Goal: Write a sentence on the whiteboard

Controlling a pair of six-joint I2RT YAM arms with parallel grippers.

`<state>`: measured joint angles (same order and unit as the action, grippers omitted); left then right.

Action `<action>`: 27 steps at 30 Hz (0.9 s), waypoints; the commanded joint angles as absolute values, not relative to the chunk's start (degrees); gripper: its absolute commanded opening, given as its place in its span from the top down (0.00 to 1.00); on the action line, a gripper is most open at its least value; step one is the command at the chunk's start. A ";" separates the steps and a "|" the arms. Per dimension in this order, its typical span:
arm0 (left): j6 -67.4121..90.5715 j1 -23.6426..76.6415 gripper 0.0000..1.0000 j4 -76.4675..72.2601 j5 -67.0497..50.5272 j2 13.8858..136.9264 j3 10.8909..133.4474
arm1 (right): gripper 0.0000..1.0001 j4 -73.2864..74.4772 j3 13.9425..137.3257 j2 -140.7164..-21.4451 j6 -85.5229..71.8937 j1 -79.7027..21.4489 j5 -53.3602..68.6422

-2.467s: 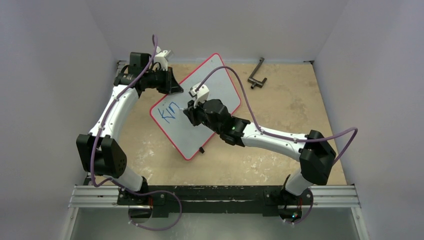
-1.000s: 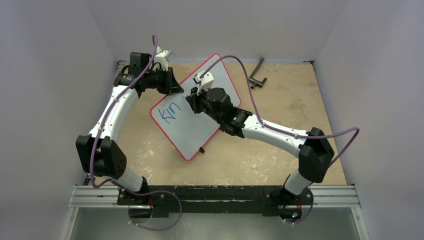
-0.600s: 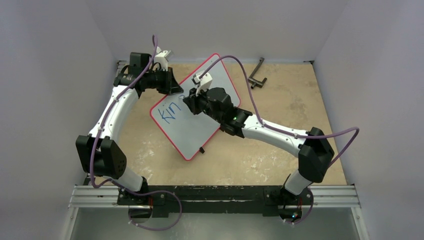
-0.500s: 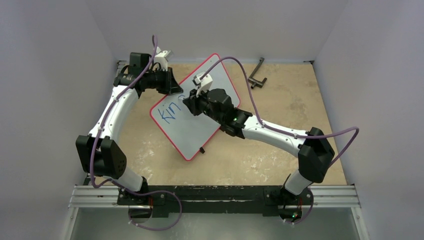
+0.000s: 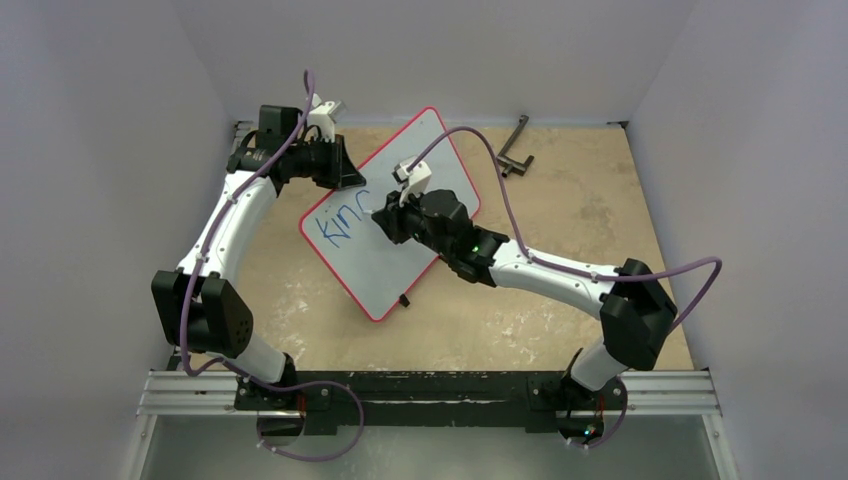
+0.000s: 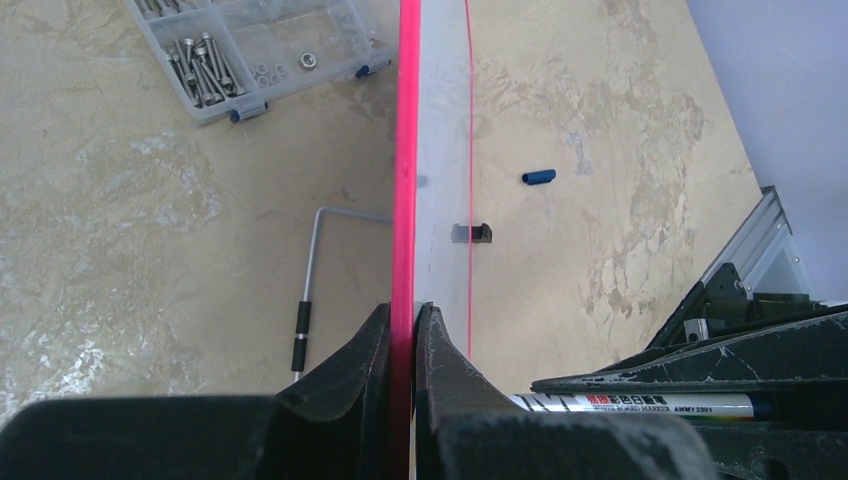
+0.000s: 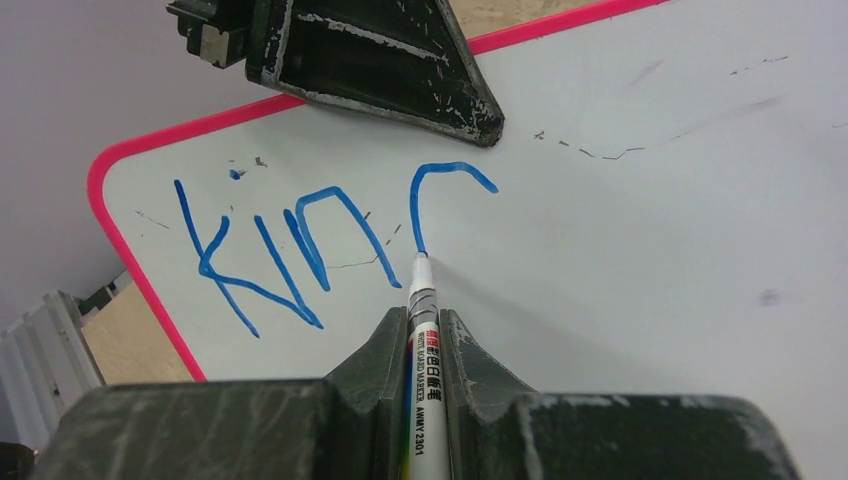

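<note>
The whiteboard (image 5: 395, 262) with its thin red rim is held slanted above the table. My left gripper (image 5: 345, 172) is shut on its far-left rim, and the left wrist view shows both fingers pinching the red edge (image 6: 408, 150). My right gripper (image 7: 423, 315) is shut on a white marker (image 7: 426, 350) whose tip touches the board (image 7: 650, 200). The sentence (image 7: 300, 245) reads "Kin" in blue, followed by a fresh hooked stroke that ends at the tip. From above, the right gripper (image 5: 385, 215) sits just right of the blue letters (image 5: 335, 222).
A black angled tool (image 5: 514, 150) lies at the back right. The left wrist view shows a clear compartment box of screws (image 6: 250, 50), a hex key (image 6: 310, 290), a blue cap (image 6: 537, 177) and a black clip (image 6: 470, 233) on the board's edge. Walls close in on three sides.
The right gripper has drawn a curved blue stroke after "Kin", moving over the top of the arc and down toward me. The left gripper and the board have stayed still.
</note>
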<state>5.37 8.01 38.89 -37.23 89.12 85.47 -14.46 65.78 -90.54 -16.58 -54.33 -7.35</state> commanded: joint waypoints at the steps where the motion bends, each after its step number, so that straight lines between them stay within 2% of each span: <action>1: 1.71 8.96 1.00 43.24 -34.44 88.12 84.64 | 1.00 -9.17 66.51 -91.16 -17.39 -54.54 -10.65; 8: 1.75 8.95 1.00 43.07 -34.72 87.95 84.55 | 1.00 -6.87 69.88 -92.29 -17.27 -53.97 -14.27; 27: 1.88 8.96 1.00 42.89 -35.24 87.60 84.55 | 1.00 -6.35 80.35 -96.35 -16.53 -51.25 -13.46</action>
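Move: The unfinished fourth letter, an open arch on the whiteboard, has its middle about 4 cm ahead and 4 cm left of the right hand, level with it. The left fingertips on the board's rim are about 7 cm ahead, 4 cm left and 2 cm up. The "kin" already written lies 9 cm left, 1 cm back and 3 cm lower. From the left hand, the letter sits some 3 cm back, 1 cm right and 3 cm below. On the whiteboard, still pinched at its rim by the steady left fingers, the marker tip goes on from the foot of the arch: the right hand sweeps forward and a little right around the bottom, then forward and up the slope towards the left fingertips, about 5 cm in all. The shut fingers keep the marker, tip on the board, and the hand turns some 10 degrees clockwise. ##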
